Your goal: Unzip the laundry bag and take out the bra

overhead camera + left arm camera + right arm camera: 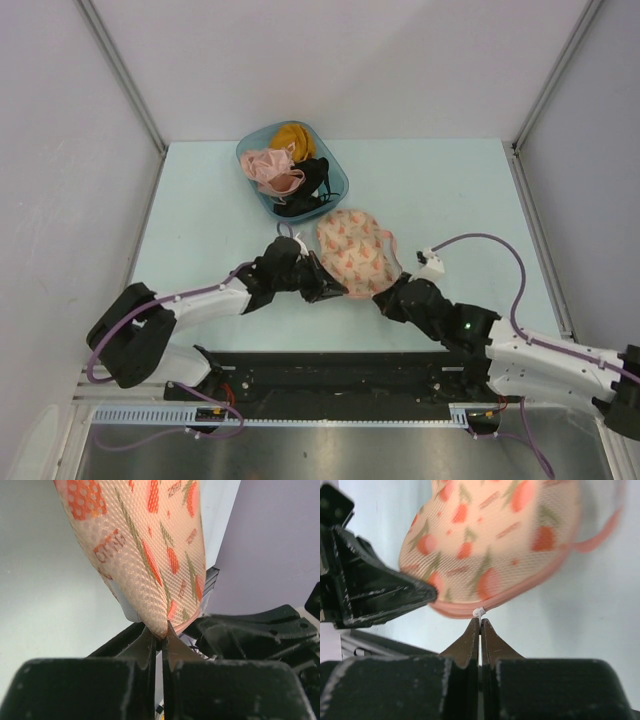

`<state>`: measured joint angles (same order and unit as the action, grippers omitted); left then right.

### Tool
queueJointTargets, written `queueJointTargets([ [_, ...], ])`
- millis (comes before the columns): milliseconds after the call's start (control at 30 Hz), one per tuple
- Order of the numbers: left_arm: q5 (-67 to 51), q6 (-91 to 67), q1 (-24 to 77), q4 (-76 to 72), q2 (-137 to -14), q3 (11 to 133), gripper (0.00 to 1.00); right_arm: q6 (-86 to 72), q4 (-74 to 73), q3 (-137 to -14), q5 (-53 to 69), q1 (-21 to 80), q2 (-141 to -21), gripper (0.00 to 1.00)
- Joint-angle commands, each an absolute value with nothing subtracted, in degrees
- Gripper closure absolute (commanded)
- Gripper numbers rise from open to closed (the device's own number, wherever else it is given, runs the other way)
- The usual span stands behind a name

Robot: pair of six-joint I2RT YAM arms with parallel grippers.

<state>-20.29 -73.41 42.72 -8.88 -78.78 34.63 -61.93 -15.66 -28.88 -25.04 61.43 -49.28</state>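
Observation:
The laundry bag [352,250] lies mid-table, cream-peach mesh with orange motifs and a pink rim. My left gripper [335,291] is at its near-left edge, shut on a fold of the bag's fabric [150,555], which rises from the pinch between the fingertips [160,632]. My right gripper [380,297] is at the near-right rim, shut on the small white zipper pull [478,612] on the pink rim; its fingertips [480,622] meet just under it. The bag [495,540] fills the upper right wrist view, with the left gripper [380,595] on the left. The bra is hidden.
A teal plastic tub [292,170] stands behind the bag, holding pink, mustard and black garments. A pink loop [393,245] hangs off the bag's right side. White walls close in the pale table [450,190] on three sides.

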Motion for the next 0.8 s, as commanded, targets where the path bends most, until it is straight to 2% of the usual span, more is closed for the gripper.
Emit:
queueJointTargets([
  [0,-21.53,-69.08,41.13,-9.14,-78.75,36.39,1.00,-59.51,-25.22,-24.98,-28.31,56.35,-40.71,1.00],
  [100,-21.62,-67.33,41.13,-9.93,-77.61,36.73,1.00,-58.98,-27.51,-21.90,-24.80,50.64,-34.48,1.00],
  [200,-22.58,-64.70,41.13,-8.45,-78.31,38.84,1.00,-59.41,-28.56,-21.36,-24.08,49.83,-30.78,1.00],
  [433,-25.31,-50.92,41.13,2.97,-91.04,54.91,1.00,-62.40,-25.76,-21.53,-25.39,55.71,-33.03,1.00],
  [467,-25.14,-49.50,41.13,4.29,-92.62,59.02,0.96,-63.79,-24.53,-21.79,-26.18,58.85,-33.83,1.00],
  [533,-24.70,-45.81,41.13,8.86,-97.02,62.91,0.86,-65.21,-22.86,-22.32,-28.38,61.60,-37.33,1.00],
  [633,-24.78,-43.17,40.96,12.65,-98.88,67.06,0.44,-67.85,-18.82,-23.11,-29.27,64.68,-41.12,1.00],
  [667,-24.26,-42.81,40.96,13.70,-98.53,67.50,0.24,-69.16,-16.20,-23.12,-29.44,65.12,-43.22,1.00],
  [733,-22.51,-41.66,40.70,15.11,-96.07,67.41,0.07,-69.87,-13.38,-23.12,-29.71,65.48,-45.08,1.00],
  [767,-21.63,-41.23,40.61,16.77,-94.93,66.89,0.05,-70.13,-12.84,-23.12,-30.23,65.57,-46.13,1.00],
])
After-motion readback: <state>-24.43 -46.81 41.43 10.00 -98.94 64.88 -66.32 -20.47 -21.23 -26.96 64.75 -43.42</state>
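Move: Both hands hold the laundry bag's near edge, the right one by the zip pull. From the left hand the bag's middle is roughly 9 cm ahead, 3 cm right and 4 cm lower, and the zip pull 7 cm right and 1 cm back; the clothes basket is some 28 cm ahead, 12 cm left. From the right hand the bag's middle lies 10 cm ahead, 4 cm left; its pink loop about 12 cm ahead, 3 cm right. Keeping the zip pull pinched, the right hand sweeps some 7 cm to its right, away from the left fingers, then comes back left about 4 cm while drawing towards the base and sinking. The left first holds nearly still, then goes forward and right, about 6 cm forward, turning nearly 20 degrees clockwise; it opens late and lets go of the fabric, ending wide open close to the bag's left edge. ##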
